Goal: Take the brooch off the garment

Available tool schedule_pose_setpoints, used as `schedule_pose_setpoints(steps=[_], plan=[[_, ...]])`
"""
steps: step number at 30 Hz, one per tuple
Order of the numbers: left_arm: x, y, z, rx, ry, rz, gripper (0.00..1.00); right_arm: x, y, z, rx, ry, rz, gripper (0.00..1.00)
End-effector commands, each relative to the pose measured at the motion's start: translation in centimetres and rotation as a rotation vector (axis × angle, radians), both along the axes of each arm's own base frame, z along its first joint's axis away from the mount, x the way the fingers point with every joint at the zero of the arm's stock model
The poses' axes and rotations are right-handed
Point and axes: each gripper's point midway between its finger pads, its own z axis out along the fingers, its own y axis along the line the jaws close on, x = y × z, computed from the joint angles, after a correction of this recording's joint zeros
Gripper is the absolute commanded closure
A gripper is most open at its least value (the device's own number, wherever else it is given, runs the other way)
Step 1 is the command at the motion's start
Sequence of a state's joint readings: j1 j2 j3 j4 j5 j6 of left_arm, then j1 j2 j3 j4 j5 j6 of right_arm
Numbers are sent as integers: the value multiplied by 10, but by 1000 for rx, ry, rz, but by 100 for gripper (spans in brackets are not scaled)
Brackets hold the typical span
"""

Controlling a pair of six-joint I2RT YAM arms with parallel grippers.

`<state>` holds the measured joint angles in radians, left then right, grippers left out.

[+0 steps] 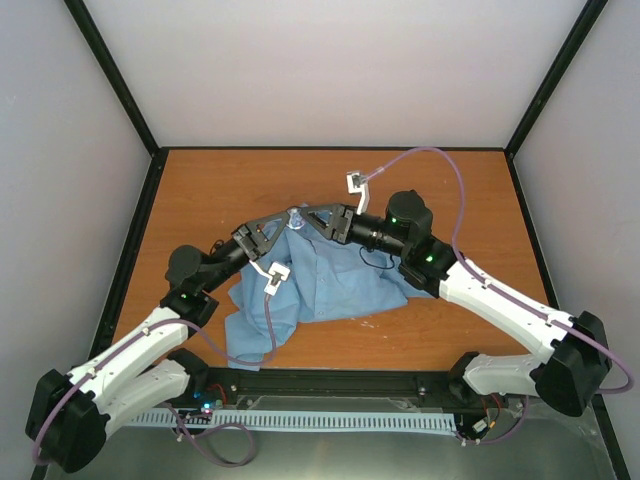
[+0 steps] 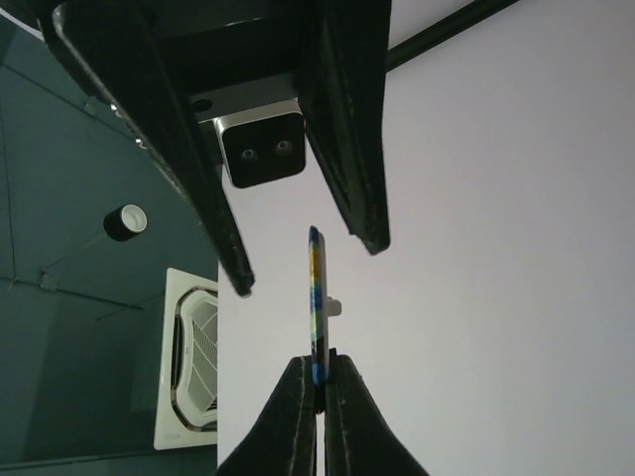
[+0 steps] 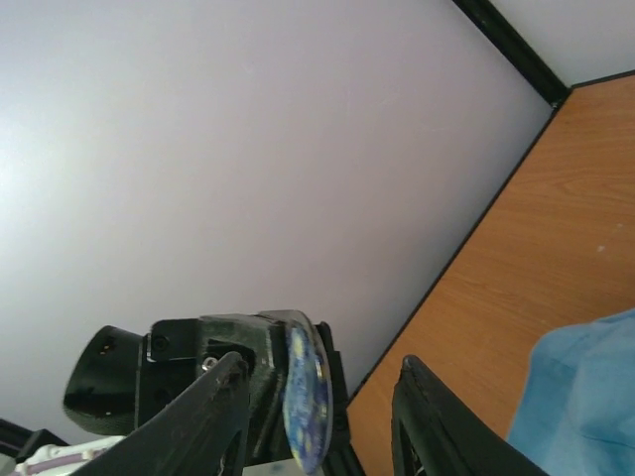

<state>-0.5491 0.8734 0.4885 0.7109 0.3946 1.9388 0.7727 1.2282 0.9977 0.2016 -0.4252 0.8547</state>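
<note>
The brooch (image 2: 317,297) is a thin round disc, seen edge-on in the left wrist view with a blue and yellow face and a small stud on its back. My left gripper (image 2: 320,375) is shut on its lower rim. In the right wrist view the brooch (image 3: 306,402) stands between the spread fingers of my right gripper (image 3: 319,367), which is open and clear of it on both sides. From above, both grippers meet at the brooch (image 1: 297,217), raised over the far edge of the garment (image 1: 320,285), a crumpled light blue shirt on the table.
The orange table (image 1: 230,190) is walled by pale panels with black corner posts (image 1: 115,75). A purple cable (image 1: 440,160) arcs over the right arm. A corner of the shirt (image 3: 585,397) shows low in the right wrist view.
</note>
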Motion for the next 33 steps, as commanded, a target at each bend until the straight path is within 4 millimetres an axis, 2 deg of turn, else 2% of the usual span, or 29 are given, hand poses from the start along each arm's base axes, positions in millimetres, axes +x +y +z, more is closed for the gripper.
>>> schedule_pose_setpoints(steps=[1, 6, 16, 17, 18, 19, 20, 21, 22, 23, 24, 25, 26, 28, 30, 33], plan=[[-8, -3, 8, 11, -65, -21, 99, -6, 3, 13, 72, -9, 52, 64], [-1, -4, 9, 1, -25, -9, 99, -8, 6, 13, 98, -26, 75, 80], [4, -5, 13, -17, 1, -8, 99, -7, 20, 7, 57, -42, 138, 77], [4, -4, 13, -20, 3, -7, 99, -8, 20, 9, 62, -47, 141, 83], [4, -4, 13, -25, 11, -5, 98, -9, 19, 12, 70, -57, 145, 92], [6, -3, 12, -30, 26, -1, 96, -10, 17, 14, 80, -70, 141, 97], [9, -2, 11, -32, 49, 9, 88, -10, 13, 17, 90, -84, 120, 97], [13, -1, 8, -36, 89, 22, 69, -8, 8, 19, 93, -98, 93, 97], [21, 0, 0, -42, 187, 40, 40, -6, -2, 23, 92, -112, 59, 97], [33, 3, -6, -81, 328, 72, 23, 2, -12, 17, 66, -94, 9, 98], [46, 6, -10, -171, 569, 94, 8, 12, -26, 9, 39, -71, -44, 97], [60, 12, 8, -276, 754, 115, 1, 21, -42, -1, 7, -53, -100, 97], [79, 22, -3, -334, 949, 172, 0, 34, -63, -16, -46, -30, -180, 98], [112, 48, -25, -471, 1224, 291, 0, 55, -112, -47, -165, -5, -366, 98], [137, 74, -41, -594, 1385, 379, 0, 66, -164, -79, -268, 23, -537, 97], [161, 109, -55, -783, 1509, 446, 0, 78, -248, -122, -369, 114, -796, 97]])
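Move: The brooch's middle is about 3 cm left and 1 cm ahead of the right hand, level with its half-open fingers. The left fingers still pinch its edge, its middle some 2 cm right, 1 cm ahead and 1 cm above that hand. From the right hand, the garment's middle lies roughly 3 cm back, straight below by about 30 cm. Right fingers pinch the brooch and carry it about 18 cm right; left lets go, retreating 15 cm forward, leftward. ##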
